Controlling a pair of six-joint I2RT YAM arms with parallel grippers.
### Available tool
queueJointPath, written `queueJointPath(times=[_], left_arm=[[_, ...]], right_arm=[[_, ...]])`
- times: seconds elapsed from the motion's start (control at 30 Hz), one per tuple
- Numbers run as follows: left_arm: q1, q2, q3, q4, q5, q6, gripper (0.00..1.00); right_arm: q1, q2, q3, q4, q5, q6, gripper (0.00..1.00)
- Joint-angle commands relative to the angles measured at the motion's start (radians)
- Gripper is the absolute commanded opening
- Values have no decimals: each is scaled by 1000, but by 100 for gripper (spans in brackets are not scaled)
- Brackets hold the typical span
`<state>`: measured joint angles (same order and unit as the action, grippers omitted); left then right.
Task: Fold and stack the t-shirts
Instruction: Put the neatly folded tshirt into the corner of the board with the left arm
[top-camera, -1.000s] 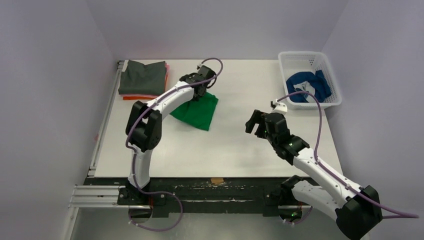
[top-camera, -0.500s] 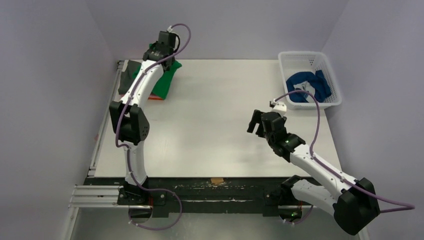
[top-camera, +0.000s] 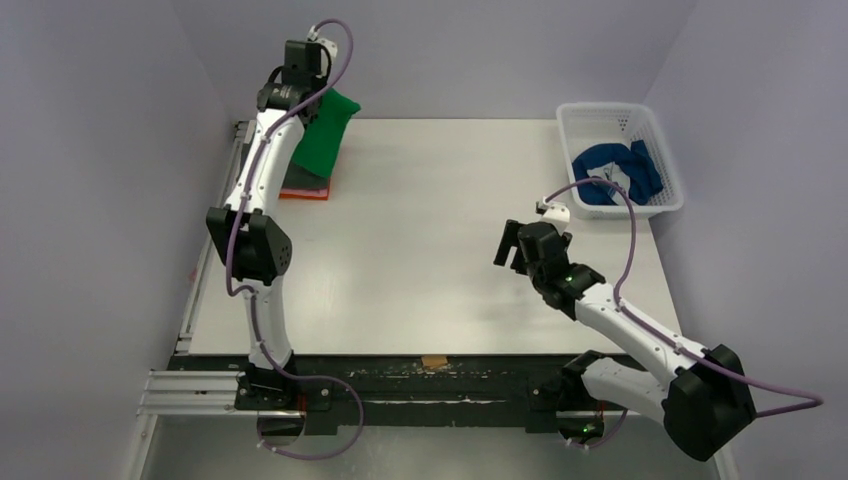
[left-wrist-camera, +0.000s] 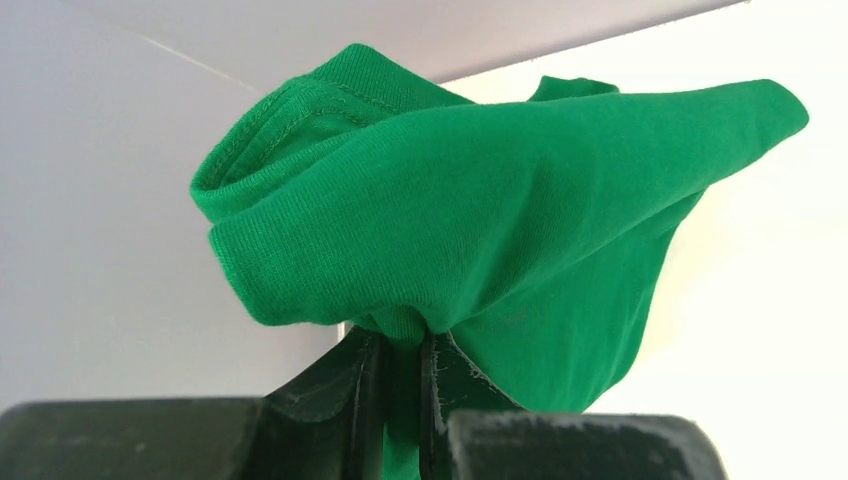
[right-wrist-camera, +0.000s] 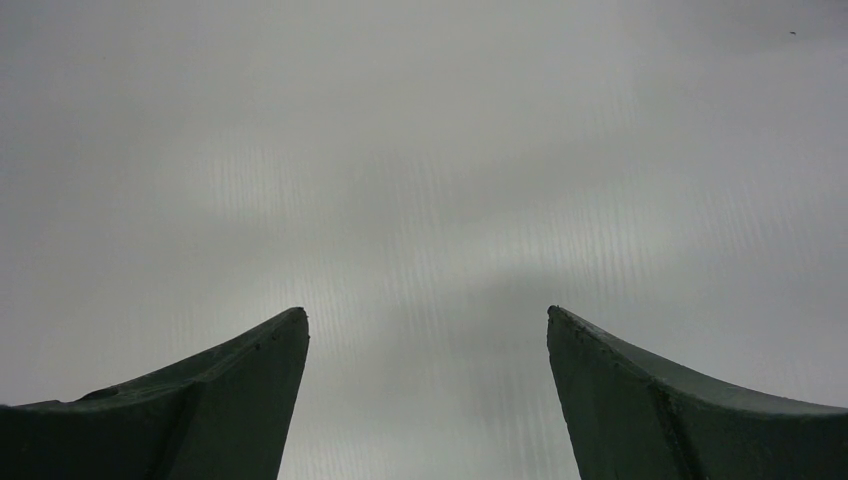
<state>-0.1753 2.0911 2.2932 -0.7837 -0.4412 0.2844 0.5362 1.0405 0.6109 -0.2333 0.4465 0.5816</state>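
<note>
My left gripper (top-camera: 312, 102) is shut on the folded bright green t-shirt (top-camera: 322, 145) and holds it up at the table's far left corner, over the stack of folded shirts (top-camera: 304, 190), whose dark grey and orange edges show below it. In the left wrist view the green t-shirt (left-wrist-camera: 500, 220) bunches above my pinching fingers (left-wrist-camera: 400, 345). A blue t-shirt (top-camera: 612, 172) lies crumpled in the white basket (top-camera: 575, 118) at the far right. My right gripper (top-camera: 512, 247) is open and empty above the bare table at the right; its fingertips (right-wrist-camera: 270, 350) show only tabletop between them.
The basket stands at the table's far right corner. Purple cables loop off both arms. A metal rail (top-camera: 200, 290) runs along the table's left edge, close to the wall. A small brown tape patch (top-camera: 434, 361) sits at the near edge.
My left gripper lifted the green t-shirt from the middle of the table and carried it back left to over the stack. The right arm barely shifted.
</note>
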Motion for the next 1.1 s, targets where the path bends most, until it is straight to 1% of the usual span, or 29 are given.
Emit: queueJointPath(times=[0.0,0.17,0.37,0.4,0.47,0.53,0.6,0.63,0.67,0.7,0.73,0.77,0.8,0.87,0.93,1.0,1.07], left_arm=[[49,69,36,0,50,-35,0],[97,127,42,1,78,-28,0],[163,229,149,15,68,-20,0],[172,239,152,26,66,-18,1],[188,258,163,42,55,-14,8],[212,272,167,53,46,-16,10],[232,281,173,59,44,-37,13],[243,285,176,60,42,-56,20],[252,286,179,59,37,-81,34],[260,284,179,61,30,-107,60],[269,281,178,63,26,-133,78],[274,274,178,66,18,-160,92],[277,264,177,68,10,-184,99],[281,238,176,67,2,-261,100],[285,194,159,65,22,-351,100],[285,141,105,90,124,-416,100],[286,82,-6,160,288,-445,100]], right_arm=[[-1,18,46,3,41,-9,87],[-1,72,63,-8,47,-6,87],[-2,131,86,-32,51,-3,86],[-2,138,86,-31,58,-3,86],[-1,152,89,-32,72,-3,86],[-2,173,98,-34,82,-3,86],[-1,191,109,-43,90,-4,86],[-1,199,114,-53,92,-3,86],[-1,205,120,-58,94,-3,86],[-1,209,123,-60,93,-1,86],[-1,211,125,-61,92,0,86],[-2,211,125,-62,91,1,86],[-1,209,125,-64,91,2,86],[-1,198,123,-63,91,3,86],[-1,187,117,-59,97,4,86],[-2,181,115,-57,103,4,86],[-2,179,116,-54,105,4,86]])
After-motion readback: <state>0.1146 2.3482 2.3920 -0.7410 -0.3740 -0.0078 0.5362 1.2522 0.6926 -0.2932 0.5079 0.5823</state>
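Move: The left gripper, pinching the green t-shirt, is high over the right part of the stack of folded shirts; the stack's middle lies about 6 cm ahead, 6 cm to the left and some 25 cm below. The board's far left corner is roughly 16 cm ahead and 19 cm left, some 27 cm below. From the right gripper the stack is about 32 cm ahead and 58 cm left, roughly 9 cm lower. Bring the left gripper down and left over the stack, about 11 cm lower, then sweep on left almost level (some 14 cm left in all), with about 4 cm forward. As the sweep ends, open the fingers wide to let go of the green t-shirt, turning the wrist some 20 degrees counter-clockwise. Let the empty, open right gripper sink about 3.5 cm. ##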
